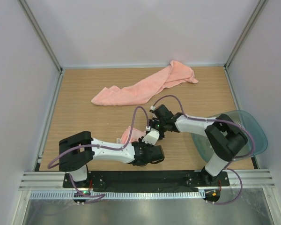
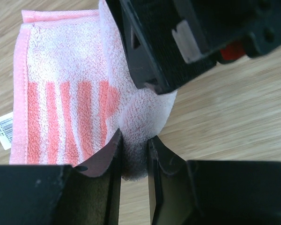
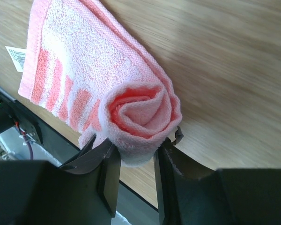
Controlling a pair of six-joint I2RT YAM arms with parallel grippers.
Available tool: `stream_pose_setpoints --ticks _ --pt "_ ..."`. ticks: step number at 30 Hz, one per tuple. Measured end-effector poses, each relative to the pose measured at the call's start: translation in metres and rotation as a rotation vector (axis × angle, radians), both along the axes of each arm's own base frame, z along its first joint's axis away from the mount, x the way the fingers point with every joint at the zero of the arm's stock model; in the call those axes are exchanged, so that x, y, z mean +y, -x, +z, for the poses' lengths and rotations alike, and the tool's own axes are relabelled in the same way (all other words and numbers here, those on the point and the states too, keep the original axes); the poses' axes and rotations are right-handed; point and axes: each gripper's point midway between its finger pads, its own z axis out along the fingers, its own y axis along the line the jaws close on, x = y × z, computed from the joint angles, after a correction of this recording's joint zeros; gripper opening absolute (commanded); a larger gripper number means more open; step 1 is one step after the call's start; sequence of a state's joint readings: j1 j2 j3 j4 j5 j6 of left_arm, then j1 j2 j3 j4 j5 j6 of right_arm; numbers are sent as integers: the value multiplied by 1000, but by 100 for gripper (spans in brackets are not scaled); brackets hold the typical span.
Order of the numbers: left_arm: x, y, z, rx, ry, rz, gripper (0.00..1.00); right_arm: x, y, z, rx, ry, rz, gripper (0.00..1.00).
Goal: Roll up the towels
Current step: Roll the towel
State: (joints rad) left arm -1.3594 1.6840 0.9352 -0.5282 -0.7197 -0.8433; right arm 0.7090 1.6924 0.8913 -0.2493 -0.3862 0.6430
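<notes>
The small striped towel point(image 2: 65, 108) lies on the wood table near the front, mostly hidden under both arms in the top view point(image 1: 129, 135). One edge is wound into a roll point(image 3: 141, 114). My right gripper point(image 3: 136, 152) is shut on the end of that roll. My left gripper point(image 2: 135, 150) is shut on the rolled part from the other end, with the right gripper's black body point(image 2: 187, 37) just above it. In the top view the two grippers, left point(image 1: 152, 150) and right point(image 1: 150, 137), meet over this towel. The long plain towel point(image 1: 145, 86) lies crumpled at the back.
A translucent teal tray point(image 1: 250, 123) sits at the table's right edge, partly behind the right arm. A white barcode label point(image 3: 16, 57) sticks out from the striped towel's corner. The black mounting rail point(image 1: 145, 178) runs along the near edge.
</notes>
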Motion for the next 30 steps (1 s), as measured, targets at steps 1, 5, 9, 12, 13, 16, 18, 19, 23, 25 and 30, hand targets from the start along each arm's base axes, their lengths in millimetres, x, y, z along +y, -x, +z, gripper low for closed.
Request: stream_pose_setpoints --ticks 1,5,9,12,13,16,18,19,23,25,30 --pt "-6 -1 1 1 -1 -15 11 -8 1 1 -5 9 -21 37" --pt "-25 -4 1 4 -4 -62 8 -34 3 6 -36 44 -90 49" --pt "-26 -3 -1 14 -16 -79 8 -56 3 12 -67 110 -134 70" --pt "-24 -2 -1 20 2 -74 7 -71 0 14 -82 172 -160 75" --pt "-22 -1 -1 27 12 -70 7 -76 -3 15 -87 191 -174 75" --pt "-14 4 0 55 57 -51 5 -84 -17 25 -111 217 -215 76" --pt "-9 6 0 73 103 -32 4 -85 -28 35 -138 212 -239 76" --pt "-7 8 1 86 133 -18 4 -86 -33 39 -154 208 -252 76" --pt "4 12 3 148 296 46 2 -88 -41 52 -187 190 -277 76" --pt "10 13 5 178 385 81 1 -88 -41 53 -185 183 -276 76" --pt "25 17 9 235 575 161 0 -82 -34 53 -164 141 -254 78"
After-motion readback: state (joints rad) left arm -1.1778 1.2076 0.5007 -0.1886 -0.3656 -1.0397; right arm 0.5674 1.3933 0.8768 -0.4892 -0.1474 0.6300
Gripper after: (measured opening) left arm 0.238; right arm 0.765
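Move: The towel's roll is already pinched by both grippers, its middle about 3 cm ahead of the left hand and some 2 cm back and 1 cm left of the right hand, at finger height. The striped unrolled flap lies flat about 6 cm to the left of the left hand, 2 cm ahead and 2 cm lower. The second towel is spread roughly 24 cm ahead of the left hand, neither left nor right of it. Keep the left fingers pinched on the near end of the roll, carry it right 2 to 3 cm, then swing back left about 5 cm towards the flap while tipping the hand's left side down some 30 degrees. Meanwhile slide the right hand rightward, open it to let go of the roll's far end, and clear it to the right by about 8 cm, rising 5 cm and reaching slightly forward. ##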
